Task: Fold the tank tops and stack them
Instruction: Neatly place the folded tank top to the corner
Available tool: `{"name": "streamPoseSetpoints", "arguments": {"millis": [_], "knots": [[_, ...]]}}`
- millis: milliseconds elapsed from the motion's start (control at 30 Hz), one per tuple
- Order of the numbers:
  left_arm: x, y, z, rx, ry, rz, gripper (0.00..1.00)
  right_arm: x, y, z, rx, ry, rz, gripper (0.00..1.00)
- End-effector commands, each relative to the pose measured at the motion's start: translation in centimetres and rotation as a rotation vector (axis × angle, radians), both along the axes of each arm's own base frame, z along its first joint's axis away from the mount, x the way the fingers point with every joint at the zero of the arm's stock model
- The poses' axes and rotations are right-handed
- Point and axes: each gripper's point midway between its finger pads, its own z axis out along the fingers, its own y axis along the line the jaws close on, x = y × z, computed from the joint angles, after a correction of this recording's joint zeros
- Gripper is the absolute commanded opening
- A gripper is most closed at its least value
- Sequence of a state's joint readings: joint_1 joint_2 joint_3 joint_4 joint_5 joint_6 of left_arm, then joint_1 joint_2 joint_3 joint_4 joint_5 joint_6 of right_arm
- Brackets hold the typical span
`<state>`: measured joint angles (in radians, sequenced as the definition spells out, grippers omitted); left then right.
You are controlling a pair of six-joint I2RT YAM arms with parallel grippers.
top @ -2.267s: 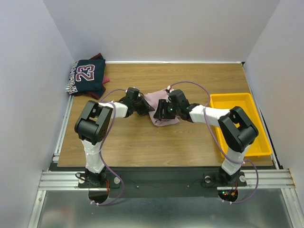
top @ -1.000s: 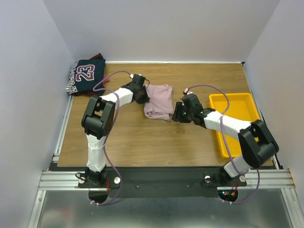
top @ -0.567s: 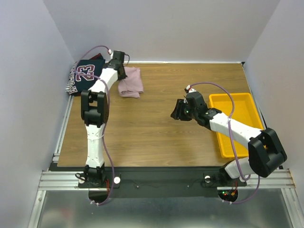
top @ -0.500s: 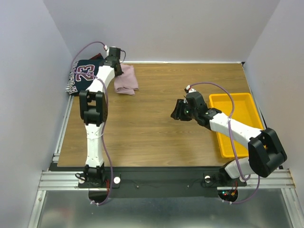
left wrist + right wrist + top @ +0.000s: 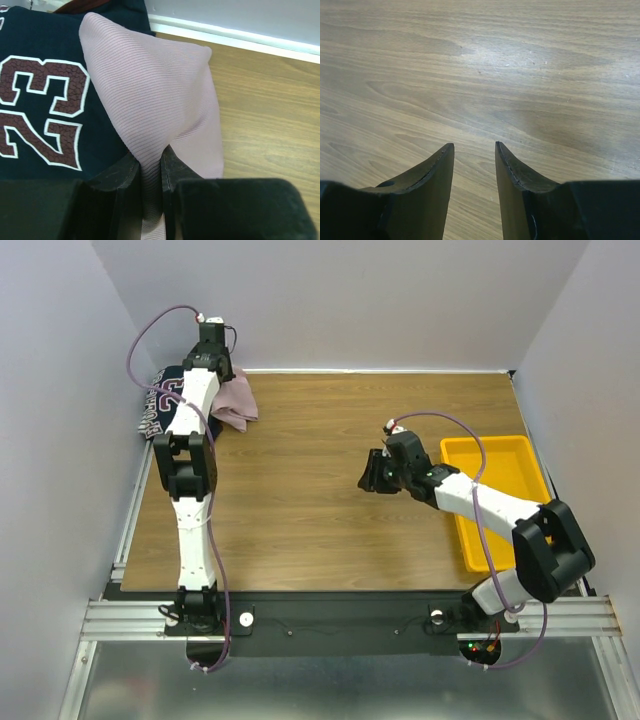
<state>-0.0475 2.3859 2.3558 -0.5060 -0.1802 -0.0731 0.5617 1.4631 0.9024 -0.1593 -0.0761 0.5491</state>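
My left gripper (image 5: 149,161) is shut on the folded dusty pink tank top (image 5: 155,95) and holds it at the far left corner, partly over the navy "23" tank top (image 5: 35,110). In the top view the pink top (image 5: 236,400) hangs beside the left gripper (image 5: 217,375), at the right edge of the navy top (image 5: 160,405). A strip of the maroon top (image 5: 85,5) shows beyond the navy one. My right gripper (image 5: 474,150) is open and empty over bare wood; in the top view it (image 5: 368,472) sits mid-table, right of centre.
A yellow plastic tray (image 5: 500,495) stands at the right edge of the wooden table (image 5: 320,530). White walls close in the back and both sides; the left arm is stretched far toward the back left corner.
My left gripper has carried the pink top from the table's middle to the far left corner, onto the edge of the navy top. My right gripper let go of it earlier and has moved a little since.
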Motion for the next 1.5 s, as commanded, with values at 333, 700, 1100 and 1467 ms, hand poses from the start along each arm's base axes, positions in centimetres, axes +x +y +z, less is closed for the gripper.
{"name": "streamPoseSetpoints", "arguments": {"millis": [333, 700, 1100, 1467], "knots": [[0.5, 7.6, 8.7, -0.162, -0.223, 0.003, 0.0, 1.2, 0.8, 0.5, 0.012, -0.007, 0.016, 0.43], [0.0, 10.9, 7.8, -0.225, -0.214, 0.083, 0.0, 1.1, 1.1, 0.1, 0.019, 0.012, 0.026, 0.42], [0.3, 6.6, 12.8, -0.323, -0.312, -0.036, 0.0, 1.3, 1.1, 0.3, 0.017, 0.005, 0.021, 0.42], [1.1, 5.1, 18.3, -0.328, -0.484, -0.096, 0.0, 1.4, 0.9, 0.5, 0.014, -0.004, 0.013, 0.42]]}}
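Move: The left hand, still gripping the pink tank top by its gathered end, hangs over the right edge of the navy "23" stack, whose middle is about 11 cm to its left, 3 cm back and 15 cm below. The stack's dark red corner peeks out some 8 cm ahead and 8 cm left of that hand; the white ledge runs about 6 cm ahead, level sideways. From the empty right hand, the stack lies roughly 46 cm left and 21 cm ahead, some 8 cm lower. The left hand keeps its pinch on the pink tank top and swings it left over the navy stack by about 10 cm at nearly level height, then turns back and drifts right by some 5 cm, lifting about 3 cm right at the end. Meanwhile the wrist rolls steadily, left side down, by close to 20 degrees and the fingertips tip up slightly, while the right hand, holding nothing, only settles a couple of centimetres lower over the bare table. ##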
